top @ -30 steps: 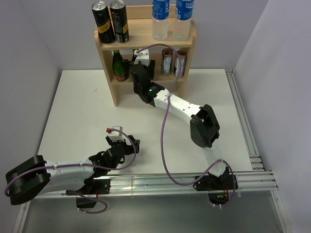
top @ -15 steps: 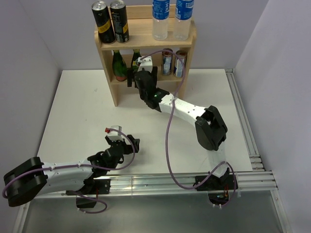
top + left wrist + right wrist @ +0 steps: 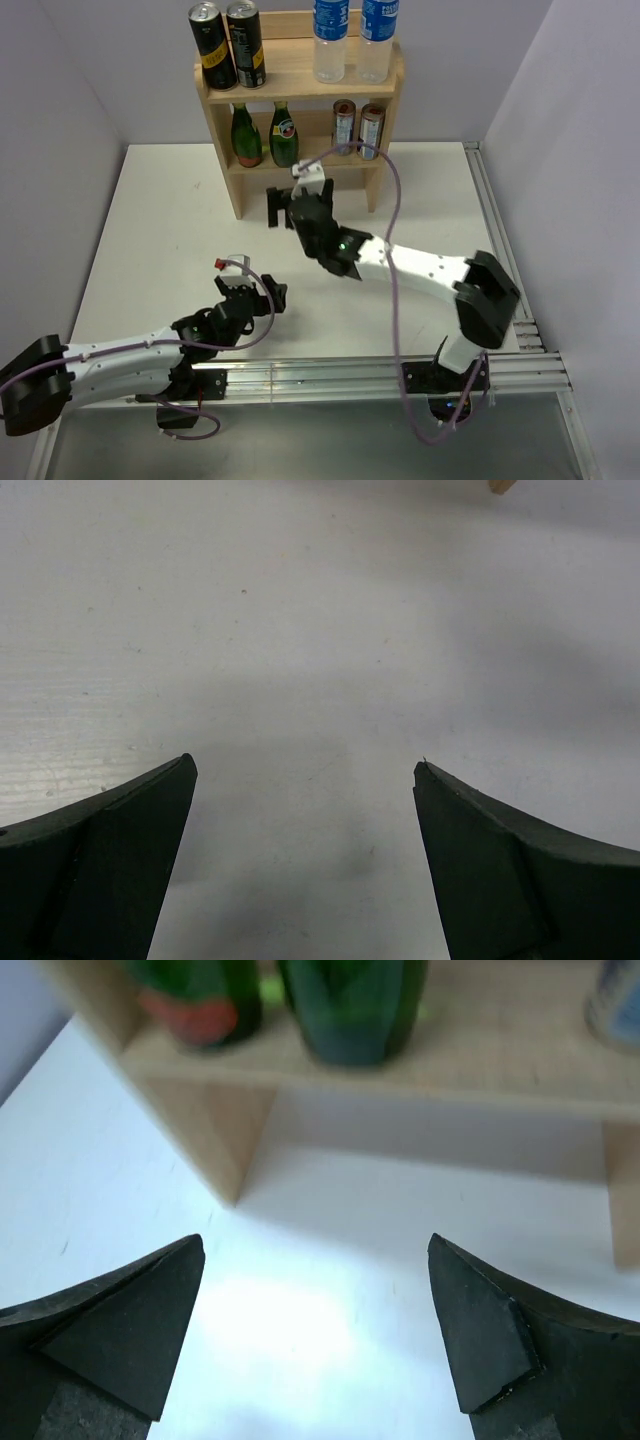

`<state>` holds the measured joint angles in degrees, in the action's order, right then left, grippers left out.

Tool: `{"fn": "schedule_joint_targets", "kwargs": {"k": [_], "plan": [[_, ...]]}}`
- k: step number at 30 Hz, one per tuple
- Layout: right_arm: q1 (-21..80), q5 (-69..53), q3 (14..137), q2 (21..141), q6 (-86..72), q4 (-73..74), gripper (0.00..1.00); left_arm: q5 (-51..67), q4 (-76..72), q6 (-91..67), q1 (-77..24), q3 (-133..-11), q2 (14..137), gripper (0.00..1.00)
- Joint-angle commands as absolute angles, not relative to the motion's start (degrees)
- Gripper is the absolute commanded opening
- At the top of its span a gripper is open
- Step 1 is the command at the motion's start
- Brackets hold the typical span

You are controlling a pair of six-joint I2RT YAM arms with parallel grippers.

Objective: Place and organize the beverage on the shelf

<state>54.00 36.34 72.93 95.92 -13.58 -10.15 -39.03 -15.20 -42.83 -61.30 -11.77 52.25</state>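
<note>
The light-wood shelf (image 3: 219,125) stands at the back of the table. Its top tier holds two black cans (image 3: 228,45) and two water bottles (image 3: 353,42). The middle tier holds two green bottles (image 3: 265,137) and two slim cans (image 3: 358,128). My right gripper (image 3: 284,207) hovers open and empty just in front of the shelf, well above the table. In the right wrist view the gripper (image 3: 316,1242) faces the shelf board (image 3: 480,1055) with the green bottles (image 3: 352,1005) on it. My left gripper (image 3: 262,291) is open and empty near the front, over bare table (image 3: 320,630).
White walls close in on the left, back and right. An aluminium rail frame (image 3: 500,270) runs along the table's right side and front edge. The right arm's purple cable (image 3: 392,250) loops above the table. The shelf's lowest level under the board (image 3: 420,1160) shows nothing on it.
My right gripper has pulled back out of the shelf's middle tier toward the front, leaving the second green bottle standing beside the first. The left arm barely shifted.
</note>
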Motion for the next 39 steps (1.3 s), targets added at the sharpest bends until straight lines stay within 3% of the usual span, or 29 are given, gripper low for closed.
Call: {"fn": "schedule_joint_targets", "kwargs": {"k": [1,4,8,11,15,22,39], "plan": [[59.7,44.2,64.3,83.5,-19.1,-8.7,1.0,-41.8,-3.0,-44.0,-62.6,-20.0,47.1,0.97],[67.7,50.6,53.7,70.7,-24.3,-5.6,1.0,-42.4,8.0,-45.0,-63.8,-25.9,40.0,0.98],[76.7,60.4,46.8,51.2,-34.2,10.4,1.0,-43.2,19.2,-44.2,-65.2,-34.4,33.4,0.99],[81.6,67.6,48.8,40.7,-37.7,23.4,1.0,-44.1,24.0,-42.0,-65.4,-40.8,29.5,0.99],[84.5,68.6,49.7,31.5,-32.4,24.8,1.0,-46.8,26.3,-38.9,-65.4,-46.3,26.8,0.99],[84.6,68.9,51.4,27.4,-30.3,26.5,1.0,-49.3,29.9,-37.2,-65.3,-52.2,27.7,0.99],[84.6,69.9,52.9,29.2,-27.8,25.2,1.0,-51.1,31.6,-36.9,-65.3,-53.4,28.0,0.99]]}}
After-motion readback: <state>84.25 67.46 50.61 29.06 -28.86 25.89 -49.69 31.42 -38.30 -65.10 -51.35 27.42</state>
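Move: Straight ahead of the open right hand, about 14 cm out, 2 cm to the left and a few centimetres higher, stands the right-hand green bottle on the middle shelf. The other green bottle is roughly 8 cm to the left of it; the two small cans stand about 11 and 17 cm to the right of the hand, some 14 cm ahead. From the left hand, the same right-hand green bottle lies about 30 cm forward, 5 cm right and 19 cm higher. Backing away from the shelf, the empty right hand draws back some 20 cm, then swings about as far to the right and rises roughly 9 cm, its left side rolling up about 20 degrees. Meanwhile the left hand lifts some 25 cm off low over the table, then drifts 8 cm left, tipping slightly upward. Both grippers stay wide open and settle, touching nothing. ##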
